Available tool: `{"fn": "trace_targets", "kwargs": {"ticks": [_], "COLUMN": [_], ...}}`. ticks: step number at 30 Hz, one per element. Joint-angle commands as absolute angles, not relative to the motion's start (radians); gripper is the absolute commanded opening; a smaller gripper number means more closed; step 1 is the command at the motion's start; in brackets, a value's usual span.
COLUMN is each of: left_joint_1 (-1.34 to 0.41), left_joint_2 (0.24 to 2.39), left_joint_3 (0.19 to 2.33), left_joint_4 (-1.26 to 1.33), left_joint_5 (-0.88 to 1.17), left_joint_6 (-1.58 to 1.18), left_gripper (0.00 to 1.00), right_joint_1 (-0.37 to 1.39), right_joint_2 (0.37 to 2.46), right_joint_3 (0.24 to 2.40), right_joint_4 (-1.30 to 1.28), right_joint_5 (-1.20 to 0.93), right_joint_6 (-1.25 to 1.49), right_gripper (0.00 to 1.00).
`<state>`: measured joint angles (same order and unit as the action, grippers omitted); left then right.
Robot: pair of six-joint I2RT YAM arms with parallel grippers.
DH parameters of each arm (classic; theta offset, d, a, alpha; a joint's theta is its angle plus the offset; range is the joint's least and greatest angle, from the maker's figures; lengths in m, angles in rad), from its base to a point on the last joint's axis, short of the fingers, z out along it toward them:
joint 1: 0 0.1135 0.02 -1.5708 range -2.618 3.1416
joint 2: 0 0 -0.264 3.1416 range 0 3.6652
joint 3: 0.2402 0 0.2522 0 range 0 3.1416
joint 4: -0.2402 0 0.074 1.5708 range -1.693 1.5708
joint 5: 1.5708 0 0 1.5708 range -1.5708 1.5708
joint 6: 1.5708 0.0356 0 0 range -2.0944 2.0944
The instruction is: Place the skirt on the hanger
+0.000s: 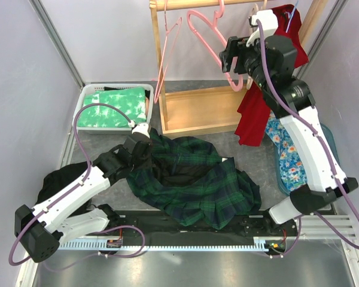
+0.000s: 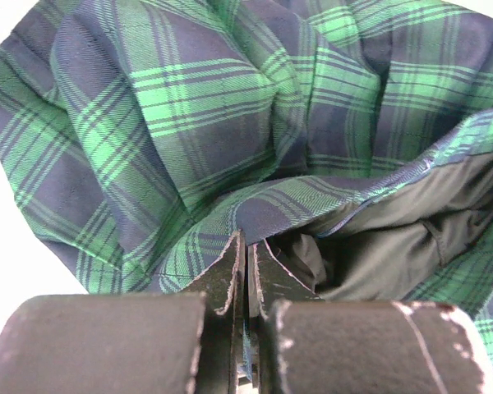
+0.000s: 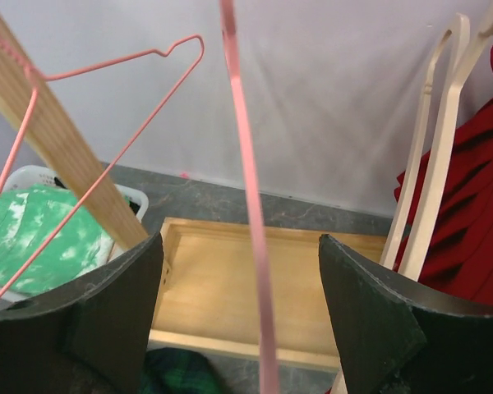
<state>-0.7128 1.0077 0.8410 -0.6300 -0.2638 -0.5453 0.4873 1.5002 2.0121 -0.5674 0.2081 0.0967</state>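
The green and navy plaid skirt lies crumpled on the table in front of the arms. My left gripper sits at the skirt's upper left edge. In the left wrist view that gripper is shut on a fold of the skirt, beside its dark lining. My right gripper is raised at the rack beside a pink plastic hanger. In the right wrist view it stands open, and the hanger runs down between the fingers without touching either.
A second pink hanger hangs from the wooden rack. A white basket of green cloth stands at the back left. A red garment hangs beside empty cream hangers. A floral garment lies right, a black one left.
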Motion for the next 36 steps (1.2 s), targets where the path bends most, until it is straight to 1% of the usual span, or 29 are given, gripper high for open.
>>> {"fn": "trace_targets", "kwargs": {"ticks": [1, 6, 8, 10, 11, 13, 14, 16, 17, 21, 22, 24, 25, 27, 28, 31, 36], "left_joint_1": [-0.707, -0.707, -0.707, -0.707, -0.707, -0.707, -0.707, -0.707, -0.707, -0.707, -0.707, -0.707, -0.707, -0.707, -0.707, -0.707, -0.707], "left_joint_2": [0.999, 1.003, 1.006, 1.006, 1.008, 1.006, 1.008, 1.008, 1.009, 1.014, 1.014, 1.015, 1.017, 1.017, 1.019, 1.019, 1.025], "left_joint_3": [0.885, 0.885, 0.887, 0.887, 0.887, 0.887, 0.885, 0.887, 0.887, 0.885, 0.884, 0.885, 0.885, 0.885, 0.885, 0.887, 0.888], "left_joint_4": [-0.580, -0.580, -0.578, -0.578, -0.580, -0.580, -0.578, -0.578, -0.578, -0.578, -0.578, -0.578, -0.578, -0.577, -0.577, -0.575, -0.574], "left_joint_5": [-0.244, -0.245, -0.244, -0.244, -0.244, -0.244, -0.244, -0.244, -0.244, -0.242, -0.242, -0.239, -0.239, -0.239, -0.239, -0.241, -0.242], "left_joint_6": [-0.531, -0.528, -0.528, -0.528, -0.526, -0.526, -0.525, -0.525, -0.525, -0.523, -0.523, -0.523, -0.525, -0.525, -0.525, -0.525, -0.522], "left_gripper": [0.02, 0.02, 0.02, 0.02, 0.02, 0.02, 0.02, 0.02, 0.02, 0.02, 0.02, 0.02, 0.02, 0.02, 0.02, 0.02, 0.02], "right_joint_1": [0.411, 0.387, 0.382, 0.376, 0.376, 0.373, 0.373, 0.371, 0.373, 0.373, 0.373, 0.371, 0.373, 0.373, 0.373, 0.373, 0.373], "right_joint_2": [1.574, 1.650, 1.687, 1.722, 1.735, 1.764, 1.772, 1.786, 1.789, 1.805, 1.809, 1.819, 1.824, 1.828, 1.829, 1.829, 1.804], "right_joint_3": [2.115, 2.177, 2.210, 2.241, 2.252, 2.282, 2.289, 2.299, 2.299, 2.315, 2.322, 2.330, 2.339, 2.344, 2.345, 2.358, 2.370], "right_joint_4": [-0.505, -0.506, -0.511, -0.514, -0.520, -0.523, -0.529, -0.531, -0.535, -0.551, -0.555, -0.569, -0.574, -0.577, -0.577, -0.572, -0.555], "right_joint_5": [-0.033, -0.081, -0.087, -0.089, -0.087, -0.083, -0.081, -0.072, -0.068, -0.051, -0.043, -0.038, -0.023, -0.009, -0.006, 0.028, 0.109], "right_joint_6": [0.086, 0.084, 0.087, 0.092, 0.095, 0.100, 0.101, 0.100, 0.100, 0.081, 0.072, 0.063, 0.061, 0.060, 0.060, 0.063, 0.066], "right_gripper": [0.80, 0.71, 0.64, 0.62, 0.57, 0.51, 0.44, 0.43, 0.37, 0.34, 0.34, 0.37, 0.37, 0.28, 0.18, 0.00, 0.00]}}
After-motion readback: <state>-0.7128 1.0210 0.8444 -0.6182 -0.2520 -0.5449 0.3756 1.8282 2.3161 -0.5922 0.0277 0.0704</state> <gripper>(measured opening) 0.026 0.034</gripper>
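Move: The thick pink hanger hangs edge-on about 10 cm ahead of the open right hand, some 2 cm to its left, its middle about 2 cm lower. The thin pink hanger is roughly 20 cm left and 10 ahead of that hand, the beige hanger 9 cm right and 12 ahead, the red skirt some 17 cm right and 14 ahead, 12 lower. From the left hand, the thick pink hanger is about 27 cm forward, 28 right and 33 up. The right hand's fingers close around the near side of the thick pink hanger and pinch it from both sides. To get there the hand reaches some 9 cm forward, drifting left and sinking slightly, turns about 10 degrees counter-clockwise and partly narrows; it then slows, shuts fully and swings part of the way back to the right. The left hand stays put, keeping its pinch on the green plaid skirt's waistband. ##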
